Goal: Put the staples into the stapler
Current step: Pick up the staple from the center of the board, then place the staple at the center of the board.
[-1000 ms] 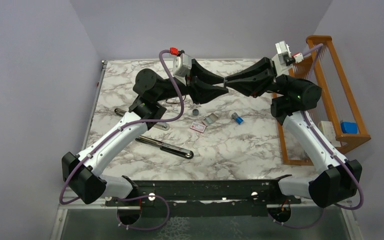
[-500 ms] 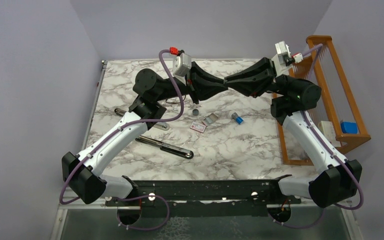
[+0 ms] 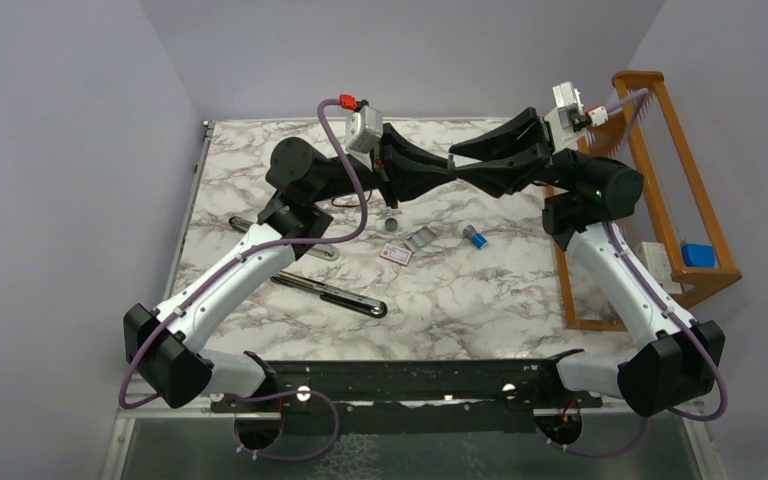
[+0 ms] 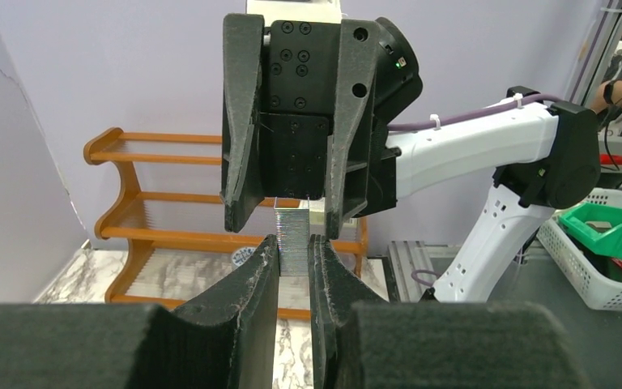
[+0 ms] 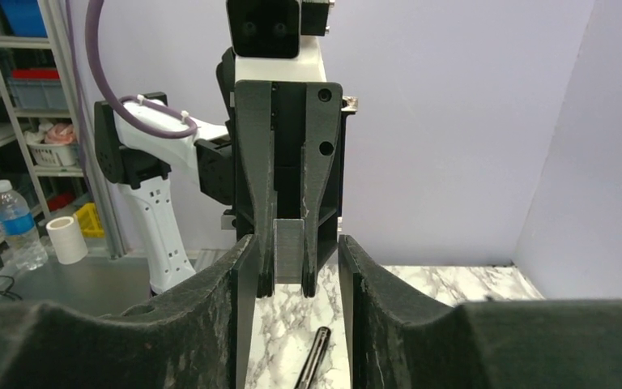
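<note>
A silvery-grey strip of staples (image 4: 292,225) hangs in mid-air above the table, and my left gripper (image 4: 294,241) is shut on its near end. In the right wrist view the same strip of staples (image 5: 289,251) sits between the left gripper's (image 5: 287,288) fingers. My right gripper (image 5: 297,241) stands open around them, its pads clear of the strip on both sides. From above, the left gripper (image 3: 447,171) and right gripper (image 3: 458,166) meet tip to tip. The stapler (image 3: 335,295) lies opened flat on the marble below the left arm.
More grey staple strips (image 3: 421,239), a white-and-red box (image 3: 396,254), a dark disc (image 3: 391,225) and a blue-and-white cylinder (image 3: 474,237) lie mid-table under the grippers. A wooden rack (image 3: 675,190) stands along the right edge.
My left gripper closed onto the staple strip, and my right gripper has since opened and let it go. Both arms stay at the same height.
</note>
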{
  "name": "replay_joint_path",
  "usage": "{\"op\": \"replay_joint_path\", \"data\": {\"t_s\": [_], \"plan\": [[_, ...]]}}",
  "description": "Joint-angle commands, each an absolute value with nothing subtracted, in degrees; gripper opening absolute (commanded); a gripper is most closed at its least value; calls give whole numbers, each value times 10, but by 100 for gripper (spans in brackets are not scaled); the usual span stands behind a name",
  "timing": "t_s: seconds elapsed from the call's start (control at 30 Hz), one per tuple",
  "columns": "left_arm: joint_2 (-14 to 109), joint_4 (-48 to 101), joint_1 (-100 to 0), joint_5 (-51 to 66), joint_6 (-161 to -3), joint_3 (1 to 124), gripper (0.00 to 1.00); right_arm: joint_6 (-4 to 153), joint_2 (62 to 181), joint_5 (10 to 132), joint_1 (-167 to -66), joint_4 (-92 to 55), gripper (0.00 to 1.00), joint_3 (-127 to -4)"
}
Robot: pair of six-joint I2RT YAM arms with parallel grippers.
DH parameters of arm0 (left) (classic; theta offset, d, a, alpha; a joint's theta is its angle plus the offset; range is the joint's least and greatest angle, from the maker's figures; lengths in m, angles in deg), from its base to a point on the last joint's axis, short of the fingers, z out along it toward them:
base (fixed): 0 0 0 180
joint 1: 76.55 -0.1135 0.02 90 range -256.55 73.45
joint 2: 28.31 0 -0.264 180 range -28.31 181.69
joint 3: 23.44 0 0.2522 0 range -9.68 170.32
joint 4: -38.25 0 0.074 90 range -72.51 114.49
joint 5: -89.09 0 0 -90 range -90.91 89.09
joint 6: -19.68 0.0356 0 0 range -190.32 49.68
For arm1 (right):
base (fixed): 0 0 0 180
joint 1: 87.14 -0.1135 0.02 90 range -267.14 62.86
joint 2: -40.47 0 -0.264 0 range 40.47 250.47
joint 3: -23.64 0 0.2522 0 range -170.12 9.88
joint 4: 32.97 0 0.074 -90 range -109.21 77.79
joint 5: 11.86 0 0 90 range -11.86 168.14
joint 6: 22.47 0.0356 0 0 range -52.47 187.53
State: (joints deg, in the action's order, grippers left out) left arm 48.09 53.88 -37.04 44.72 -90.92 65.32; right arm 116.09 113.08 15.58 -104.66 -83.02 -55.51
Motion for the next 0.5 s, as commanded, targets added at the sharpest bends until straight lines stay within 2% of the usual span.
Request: {"op": "replay_joint_path", "data": {"t_s": [0.0, 0.27, 0.47], "plan": [[467, 557, -368, 443, -913, 653, 0, 1123, 1094, 193, -1047, -799, 47, -558], [476, 488, -369, 457, -881, 650, 0, 992, 966, 437, -1047, -588, 60, -548], [490, 247, -369, 397, -685, 676, 0, 914, 935, 520, -1047, -419, 61, -559]]}}
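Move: The left hand already pinches the upright staple bar. The stapler it seems meant for lies on the board some 22 cm to that hand's left, 7 cm farther out and about 47 cm below; at board height too are the staple box, 18 cm ahead and 7 cm left, and the grey tray, 21 cm ahead and 2 cm left. For the right hand the staples are right at its parted fingertips, about 1 cm to the left, level. The right hand, its fingers already parted around the staples, opens them wider and pulls away from the staple bar, rising about 8 cm and drawing some 6 cm to the right, while it turns roughly 25 degrees clockwise and its fingertips swing upward. The left hand keeps its pinch on the staples, stays still at first, then starts down about 3.5 cm towards the board and slightly forward, fingertips dipping a little. ##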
